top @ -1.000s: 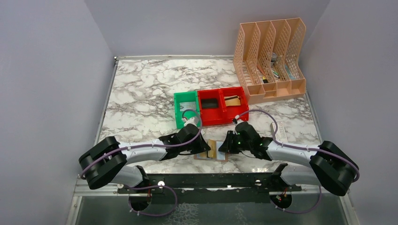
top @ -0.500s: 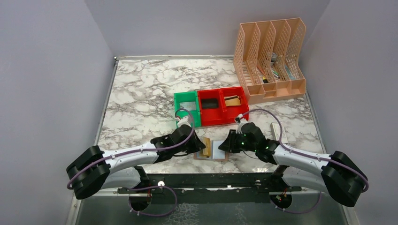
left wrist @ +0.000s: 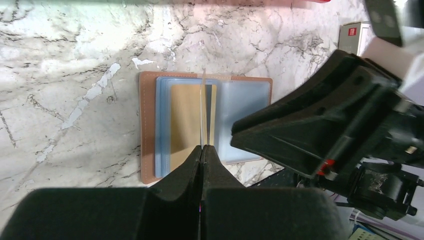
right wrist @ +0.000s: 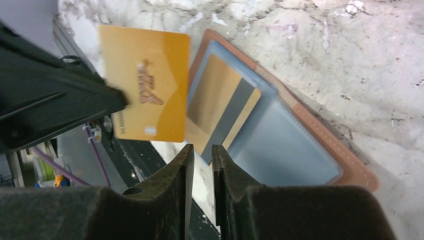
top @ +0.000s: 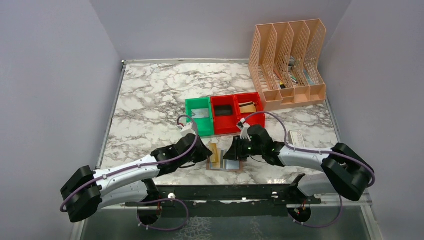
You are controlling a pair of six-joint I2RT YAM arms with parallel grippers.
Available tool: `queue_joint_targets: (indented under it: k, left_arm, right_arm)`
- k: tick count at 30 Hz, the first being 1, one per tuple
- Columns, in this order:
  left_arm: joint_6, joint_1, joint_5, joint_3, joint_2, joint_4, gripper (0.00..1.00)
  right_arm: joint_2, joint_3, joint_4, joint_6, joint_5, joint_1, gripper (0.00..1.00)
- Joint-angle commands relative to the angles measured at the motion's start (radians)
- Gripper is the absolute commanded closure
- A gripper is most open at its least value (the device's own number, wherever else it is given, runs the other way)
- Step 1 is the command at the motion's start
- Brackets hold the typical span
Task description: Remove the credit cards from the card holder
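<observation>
The card holder (top: 227, 165) lies open on the marble near the front edge, brown (left wrist: 145, 125) outside and light blue inside. My left gripper (left wrist: 202, 148) is shut on a gold credit card (right wrist: 145, 95) and holds it on edge just above the holder's left half. A second gold card with a dark stripe (right wrist: 220, 107) sits in the holder's left pocket. My right gripper (right wrist: 201, 148) hovers over the holder's near right side with a narrow gap between its fingers and nothing in it. In the top view the left gripper (top: 207, 152) and the right gripper (top: 232, 152) face each other across the holder.
A green bin (top: 200, 116) and red bins (top: 235, 112) stand just behind the grippers; one red compartment holds a tan card (top: 247, 106). A peach file organizer (top: 290, 60) stands at the back right. A white box with a red mark (top: 297, 137) lies to the right.
My left gripper has drawn the gold card out of the holder and moved left with it. My right gripper has shifted left over the holder.
</observation>
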Motion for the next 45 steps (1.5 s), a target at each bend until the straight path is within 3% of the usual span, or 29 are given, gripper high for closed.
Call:
queue_joint_targets:
  k: [1,7,14,18,23,36,41,45]
  left_arm:
    - [-0.005,0.002,-0.042,-0.017,-0.039,-0.026,1.0]
    - [-0.004,0.004,-0.024,-0.025,-0.038,-0.019,1.0]
    - [0.036,0.011,0.01,-0.009,-0.025,0.008,1.0]
    - [0.055,0.016,0.045,0.003,-0.015,0.033,1.0]
    - [0.093,0.037,0.096,-0.002,-0.019,0.068,1.0]
    - [0.144,0.135,0.242,-0.05,-0.059,0.17,1.0]
    - [0.143,0.157,0.271,-0.064,-0.083,0.211,1.0]
    - [0.144,0.166,0.286,-0.073,-0.097,0.231,1.0]
  right_arm:
    - [0.09,0.045,-0.048,-0.009,0.063,0.005,0.79]
    - [0.161,0.024,-0.097,-0.002,0.155,0.005,0.79]
    - [0.079,0.031,-0.123,-0.027,0.16,0.005,0.74]
    - [-0.015,0.044,-0.166,-0.03,0.199,0.005,0.6]
    - [-0.126,0.091,-0.337,0.011,0.341,0.004,0.58]
    - [-0.585,0.074,-0.502,-0.049,0.779,0.0,0.5]
    - [-0.613,0.124,-0.538,-0.13,0.751,-0.016,0.43]
    - [-0.552,0.159,-0.522,-0.182,0.547,-0.107,0.43]
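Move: The right hand's fingers are over the open card holder, whose middle lies about 3 cm to its left, 1 cm nearer the base and 5 cm below. The gold card in the left fingers is some 6 cm to the left, 2 cm farther out and 3 cm higher. The red box lies 21 cm ahead and 3 cm right, the green box 20 cm ahead and 14 cm left. From the left hand, the holder is level ahead, 6 cm right and 9 cm below. Still pinching the gold card, the left hand keeps nearly in place, then lifts it about 3 cm. The right hand dips some 4 cm towards the holder, then climbs about 14 cm, swinging right and forward away from holder and card; its fingers open from narrow to over half, and the wrist turns some 30 degrees clockwise as the fingers tilt up. ##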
